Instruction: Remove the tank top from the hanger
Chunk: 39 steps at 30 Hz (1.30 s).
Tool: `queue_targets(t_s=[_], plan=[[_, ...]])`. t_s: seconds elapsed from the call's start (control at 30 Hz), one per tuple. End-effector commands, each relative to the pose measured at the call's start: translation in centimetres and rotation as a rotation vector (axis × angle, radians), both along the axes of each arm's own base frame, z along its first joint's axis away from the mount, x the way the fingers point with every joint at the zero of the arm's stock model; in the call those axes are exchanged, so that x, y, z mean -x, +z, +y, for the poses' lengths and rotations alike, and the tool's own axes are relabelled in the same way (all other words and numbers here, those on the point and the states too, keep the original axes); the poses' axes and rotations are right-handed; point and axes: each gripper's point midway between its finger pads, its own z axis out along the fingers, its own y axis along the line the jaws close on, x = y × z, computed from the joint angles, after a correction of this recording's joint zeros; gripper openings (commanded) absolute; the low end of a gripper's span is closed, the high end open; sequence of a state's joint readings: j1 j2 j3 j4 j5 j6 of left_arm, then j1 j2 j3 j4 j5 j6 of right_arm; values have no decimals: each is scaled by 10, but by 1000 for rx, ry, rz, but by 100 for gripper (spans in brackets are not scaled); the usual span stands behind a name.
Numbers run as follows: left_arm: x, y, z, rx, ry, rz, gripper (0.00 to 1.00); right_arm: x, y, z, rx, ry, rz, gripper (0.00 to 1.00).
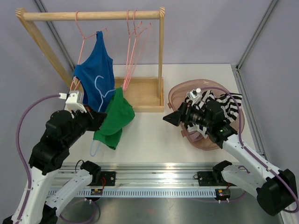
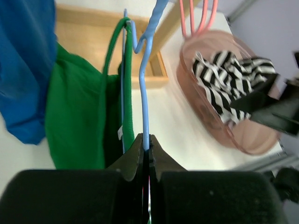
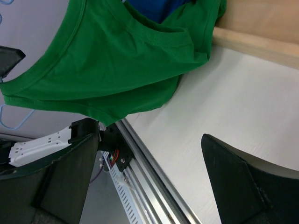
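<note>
A green tank top [image 1: 117, 114] hangs on a light blue wire hanger [image 2: 145, 93] above the table's left half. My left gripper [image 2: 147, 145] is shut on that hanger's wire, with the green cloth [image 2: 74, 116] draped just left of the jaws. My right gripper [image 1: 170, 117] stands open to the right of the top, apart from it, and points at it. In the right wrist view the green top [image 3: 107, 60] fills the upper left, beyond the wide-apart fingers [image 3: 243, 182], with nothing between them. A bit of the hanger [image 3: 11, 123] shows below the cloth.
A blue tank top [image 1: 96, 70] hangs on a pink hanger from the wooden rack [image 1: 93, 15], just behind the green one. More pink hangers [image 1: 133, 42] hang empty. The rack's wooden base tray [image 1: 140, 93] lies behind. A pink basin [image 1: 177, 95] with striped cloth [image 1: 229, 105] sits right.
</note>
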<state>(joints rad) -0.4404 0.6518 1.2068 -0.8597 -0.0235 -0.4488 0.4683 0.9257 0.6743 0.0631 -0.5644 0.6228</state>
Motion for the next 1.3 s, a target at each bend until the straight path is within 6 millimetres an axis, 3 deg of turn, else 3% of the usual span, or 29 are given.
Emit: queue_targets(t_s=[0.0, 0.07, 0.23, 0.43, 0.67, 0.8, 0.83, 0.9, 0.93, 1.0, 1.1, 1.27], plan=[[19, -1, -33, 142, -176, -14, 0, 0, 29, 24, -154, 54, -78, 99], [26, -22, -43, 160, -232, 47, 0, 4, 22, 44, -122, 69, -92, 99], [51, -47, -67, 242, -406, 106, 0, 3, 13, 77, -54, -6, -138, 97], [60, -51, -85, 352, -504, 122, 0, -17, -9, 96, 69, -148, -153, 91], [63, -50, -93, 354, -576, 128, 0, -38, -11, 106, 154, -200, -178, 80], [63, -47, -95, 359, -592, 125, 0, -46, -14, 107, 176, -224, -182, 67], [63, -48, -95, 355, -591, 124, 0, -48, -15, 106, 182, -231, -186, 51], [60, -46, -92, 338, -567, 115, 0, -49, -17, 104, 194, -243, -182, 39], [59, -50, -90, 319, -558, 123, 0, -51, -17, 103, 198, -252, -187, 18], [60, -48, -90, 309, -561, 116, 0, -51, -21, 99, 213, -266, -184, 1], [62, -46, -89, 307, -569, 109, 0, -57, -25, 90, 255, -310, -191, 0], [68, -54, -85, 242, -587, 132, 0, -83, -30, 42, 411, -518, -168, 0]])
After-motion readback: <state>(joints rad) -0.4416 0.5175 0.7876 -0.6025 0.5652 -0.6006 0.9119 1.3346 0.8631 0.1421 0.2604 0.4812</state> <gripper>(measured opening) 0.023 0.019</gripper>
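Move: The left hand still holds the blue hanger by its hook. The green tank top's right-hand strap, on the hanger's end, lies about 11 cm ahead of this hand, 6 cm right and slightly lower. The blue tank top hangs some 17 cm ahead and 4 cm left. From the open right hand the strap is about 10 cm ahead, 21 cm left and slightly higher; the pink tub sits roughly level with it, 15 cm right and well below. The left hand keeps its grip on the hook and brings the hanger to the right hand, going some 8 cm each to the right and down and about 5 cm back while swinging nearly 30 degrees clockwise, then stays almost in place. The right hand reaches about 10 cm left towards the strap, sinking a little, drawing slightly back at first and then pushing forward, and its wide-open fingers shut to pinch the green strap at the hanger's end before it starts to draw away to the right, forward and down by a few centimetres. ##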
